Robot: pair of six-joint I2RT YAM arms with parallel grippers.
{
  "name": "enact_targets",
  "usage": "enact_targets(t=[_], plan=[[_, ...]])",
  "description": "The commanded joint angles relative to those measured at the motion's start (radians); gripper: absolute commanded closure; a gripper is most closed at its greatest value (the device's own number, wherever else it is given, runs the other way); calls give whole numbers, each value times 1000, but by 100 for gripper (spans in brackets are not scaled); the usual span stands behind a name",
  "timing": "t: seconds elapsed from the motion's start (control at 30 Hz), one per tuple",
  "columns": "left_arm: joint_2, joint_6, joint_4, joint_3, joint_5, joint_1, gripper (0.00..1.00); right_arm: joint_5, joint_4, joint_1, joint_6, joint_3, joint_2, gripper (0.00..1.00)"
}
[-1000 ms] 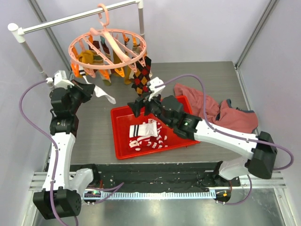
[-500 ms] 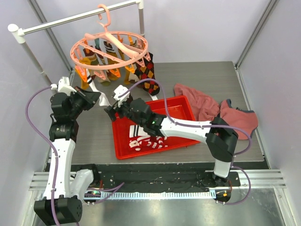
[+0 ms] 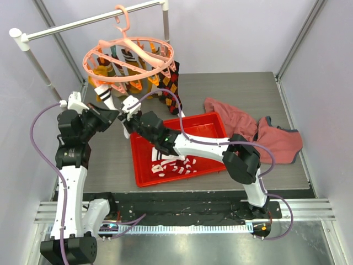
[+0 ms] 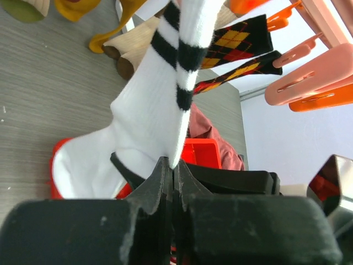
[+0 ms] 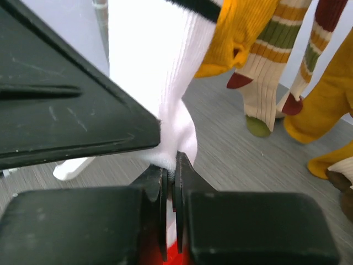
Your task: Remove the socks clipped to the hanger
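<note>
The salmon-pink hanger [image 3: 128,57] hangs by its hook from the white rail, with several socks clipped round it. A white sock with dark bands [image 3: 104,95] hangs at its near left. My left gripper [image 3: 113,115] is shut on that sock's lower edge; in the left wrist view the white sock [image 4: 148,110] runs up from the shut left gripper [image 4: 174,165]. My right gripper [image 3: 126,114] is shut on the same sock right beside it, pinching the white sock [image 5: 160,72] in the right gripper [image 5: 172,167]. Dark argyle socks [image 3: 172,91] and mustard socks [image 5: 242,38] stay clipped.
A red tray [image 3: 205,122] lies under my right arm with striped socks [image 3: 171,160] in it. A reddish-pink cloth [image 3: 251,126] is heaped at the right. The white rail [image 3: 83,22] and its posts stand behind the hanger.
My right arm swung left from over the tray to the white sock, and its jaws closed on it. The left gripper kept its hold. The hanger shifted slightly.
</note>
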Motion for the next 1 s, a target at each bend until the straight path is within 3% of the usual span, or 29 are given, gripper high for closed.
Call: enact_targets(t=[0.0, 0.03, 0.07, 0.17, 0.23, 0.37, 0.5, 0.63, 0.97], plan=[[-22, 38, -70, 104, -64, -4, 92, 63, 127, 0, 32, -22, -43, 99], [-17, 53, -120, 124, -98, -2, 75, 60, 143, 2, 39, -33, -47, 99], [-11, 73, -142, 144, -177, -4, 67, 59, 149, 0, 46, -39, -55, 99], [5, 95, -145, 207, -250, -1, 49, 39, 146, -1, 46, -41, -58, 99], [2, 110, -63, 221, -240, 5, 43, 30, 142, -4, 72, -33, -55, 99], [58, 132, -44, 294, -231, 57, 42, 2, 143, -18, 112, -36, -61, 99], [120, 72, 35, 307, -53, 165, 41, -32, 158, -40, 163, -59, -72, 99], [146, -37, 213, 275, 113, 284, 40, -64, 166, -52, 195, -62, -72, 99], [265, -66, 536, 210, 260, 301, 40, -141, 168, -58, 230, -64, -70, 99]])
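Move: The left hand, shut on the clipped white striped sock, has the pink clip holding its cuff about 8 cm ahead, 4 cm to its left and 8 cm above. The yellow sock hangs roughly 6 cm beyond that clip and slightly lower; the hanger ring's middle is some 16 cm ahead of the left hand, 4 cm right and 12 cm up. From the right hand, pinching the same sock, the clip lies about 7 cm ahead, 7 cm left and 9 cm up. The left fingers let go of the white sock, spreading wide, and the left hand rises about 10 cm while swinging some 9 cm left, then reaches roughly 6 cm forward, tipping its fingers up, to bring the open jaws before the pink clip. The right hand keeps its pinch on the sock almost in place, rolling slightly. ##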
